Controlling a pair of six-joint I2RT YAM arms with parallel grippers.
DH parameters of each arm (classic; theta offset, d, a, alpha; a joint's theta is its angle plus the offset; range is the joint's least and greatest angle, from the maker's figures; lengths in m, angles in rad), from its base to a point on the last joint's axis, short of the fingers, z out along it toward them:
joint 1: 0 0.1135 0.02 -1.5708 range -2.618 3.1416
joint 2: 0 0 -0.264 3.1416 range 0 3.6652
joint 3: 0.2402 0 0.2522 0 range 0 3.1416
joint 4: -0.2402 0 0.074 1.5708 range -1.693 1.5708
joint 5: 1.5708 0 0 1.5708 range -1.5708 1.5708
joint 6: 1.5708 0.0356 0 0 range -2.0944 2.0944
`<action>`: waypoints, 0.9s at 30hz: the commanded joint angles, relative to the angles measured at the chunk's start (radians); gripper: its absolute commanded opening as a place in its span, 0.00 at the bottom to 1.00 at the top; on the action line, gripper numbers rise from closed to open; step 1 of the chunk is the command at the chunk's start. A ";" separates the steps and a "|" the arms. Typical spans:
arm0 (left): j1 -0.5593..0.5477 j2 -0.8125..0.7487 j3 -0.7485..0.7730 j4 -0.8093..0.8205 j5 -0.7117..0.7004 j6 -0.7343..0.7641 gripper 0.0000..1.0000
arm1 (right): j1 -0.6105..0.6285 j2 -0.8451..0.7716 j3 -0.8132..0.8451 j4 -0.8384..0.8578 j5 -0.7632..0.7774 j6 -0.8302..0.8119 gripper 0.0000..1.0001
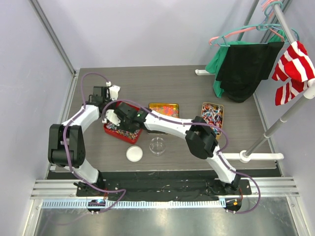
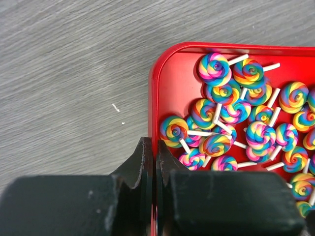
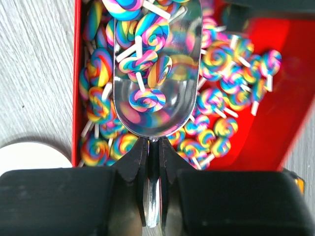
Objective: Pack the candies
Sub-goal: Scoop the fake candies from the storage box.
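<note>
A red tray (image 2: pixel 153 93) holds many rainbow swirl lollipop candies (image 2: pixel 213 67) on white sticks. My left gripper (image 2: pixel 151 145) is shut on the tray's left rim, which runs between the jaws. My right gripper (image 3: pixel 153 142) is shut on the handle of a shiny metal scoop (image 3: pixel 170 105). The scoop hovers over the tray (image 3: pixel 275 98) with several lollipops (image 3: pixel 146 100) lying in its bowl. In the top view both grippers meet over the red tray (image 1: pixel 111 131), left of centre.
A yellow tin of orange candies (image 1: pixel 164 109) and a tin of wrapped candies (image 1: pixel 212 114) stand right of the tray. A clear round dish (image 1: pixel 158 145) and a white lid (image 1: pixel 134 154) lie in front. A clothes rack (image 1: pixel 256 142) stands at the right.
</note>
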 commanded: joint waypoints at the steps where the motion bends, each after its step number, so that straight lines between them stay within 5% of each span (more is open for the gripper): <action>1: 0.000 0.008 0.067 0.086 0.059 -0.068 0.00 | -0.030 -0.151 -0.022 0.099 -0.079 0.039 0.01; 27: 0.028 0.067 0.113 0.087 -0.015 -0.077 0.00 | -0.094 -0.315 -0.260 0.114 -0.027 -0.035 0.01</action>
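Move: The storage box, the clear round tub, stands empty about 14 cm right of my right hand, 10 cm back and 4 cm lower. The red box's middle is some 2 cm ahead, 2 cm left and 5 cm below; the white lid lies 3 cm right and 14 cm back, at table level. From my left hand the red box's middle is 8 cm right and 6 cm back, the storage box 24 cm right, 19 cm back. Still gripping the scoop with its load of lollipops, my right hand rises about 3 cm, sinks most of the way back, then lifts slightly. All the while it draws some 6 cm right, out across the red box's right rim towards the storage box, bowl barely tilting. My left hand keeps its pinch on the left rim and nudges the red box 2 cm forward. ##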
